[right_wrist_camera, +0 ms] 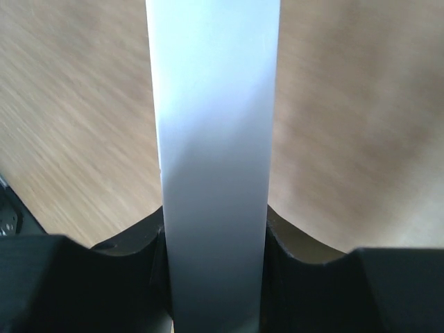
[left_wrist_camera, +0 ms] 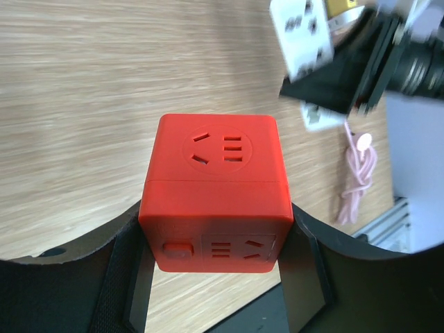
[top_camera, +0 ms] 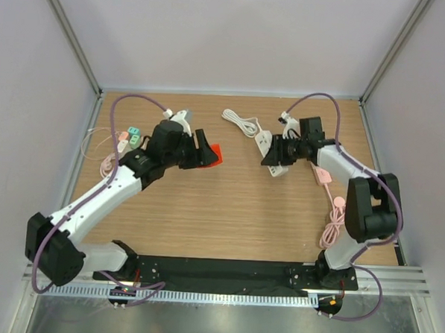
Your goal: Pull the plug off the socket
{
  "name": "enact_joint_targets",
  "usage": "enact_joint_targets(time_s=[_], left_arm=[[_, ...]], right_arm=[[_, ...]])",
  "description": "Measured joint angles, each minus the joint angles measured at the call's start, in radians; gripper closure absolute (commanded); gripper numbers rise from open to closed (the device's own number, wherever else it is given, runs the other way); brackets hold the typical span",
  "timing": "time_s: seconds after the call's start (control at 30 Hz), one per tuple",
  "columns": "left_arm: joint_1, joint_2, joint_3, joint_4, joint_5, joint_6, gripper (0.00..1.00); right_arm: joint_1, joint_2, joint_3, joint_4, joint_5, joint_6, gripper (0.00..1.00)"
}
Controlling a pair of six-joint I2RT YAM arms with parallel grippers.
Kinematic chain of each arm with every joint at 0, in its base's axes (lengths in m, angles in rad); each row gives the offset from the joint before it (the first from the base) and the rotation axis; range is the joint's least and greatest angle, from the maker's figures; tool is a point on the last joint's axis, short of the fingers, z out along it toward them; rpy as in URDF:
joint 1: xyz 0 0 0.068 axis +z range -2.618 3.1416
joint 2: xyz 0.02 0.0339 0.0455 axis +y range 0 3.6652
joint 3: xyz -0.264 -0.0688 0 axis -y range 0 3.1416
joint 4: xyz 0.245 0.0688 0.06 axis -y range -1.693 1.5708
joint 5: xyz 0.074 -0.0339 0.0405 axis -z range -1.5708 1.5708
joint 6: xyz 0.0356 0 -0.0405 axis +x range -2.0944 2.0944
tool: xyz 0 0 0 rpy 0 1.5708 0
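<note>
The plug is a red cube with socket holes on two visible faces. My left gripper is shut on its sides and holds it well above the wood; in the top view the cube shows at the gripper's tip, left of centre. The socket is a white power strip, and my right gripper is shut on its broad faces. From above, the strip hangs in the right gripper, a clear gap away from the cube. No prongs are visible.
A coiled white cord runs from the strip toward the back. A pink cable and pink plug lie by the right arm. Small green and pink adapters sit at the left with thin cables. Walls close in three sides.
</note>
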Motion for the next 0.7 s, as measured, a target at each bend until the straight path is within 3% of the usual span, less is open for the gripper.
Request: enact_joint_targets(time_s=[0.23,0.43,0.53,0.7], left_arm=[[0.031,-0.171,-0.125,-0.063,-0.057,0.05,1.0],[0.047,-0.232,-0.17,-0.107,-0.072,0.055,1.0],[0.057,-0.251,-0.175,-0.116,-0.088,0.059,1.0],[0.07,-0.255,-0.186,-0.117,-0.095,0.068,1.0]], right_arm=[[-0.051,0.404,0.48,-0.008,-0.041,0.019,0.97],[-0.076,0.753,0.933,-0.133,-0.06,0.01,0.9],[-0.082,0.849,1.063,-0.193,-0.06,-0.004,0.87],[-0.09,0.902,1.115,-0.233,-0.044,-0.008,0.76]])
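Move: The red plug is already free in the left fingers. Bare table for it lies roughly 4 cm back, 8 cm left and 20 cm below that hand; the green plugs are some 25 cm ahead and 33 cm left of it. The right hand holds the white socket strip. Clear table for it lies about 22 cm ahead and 7 cm down; its white cord coil is about 30 cm ahead and 14 cm left, the pink strip about 13 cm ahead and 18 cm right. Forward in a quick sweep of some 22 cm, the right hand carries the white socket strip towards the far part of the table, sinking about 6 cm in the later part and slowing to a stop. Meanwhile the left hand eases left about 7 cm and a little back with the red plug, turning it only slightly. Both keep their grips. ##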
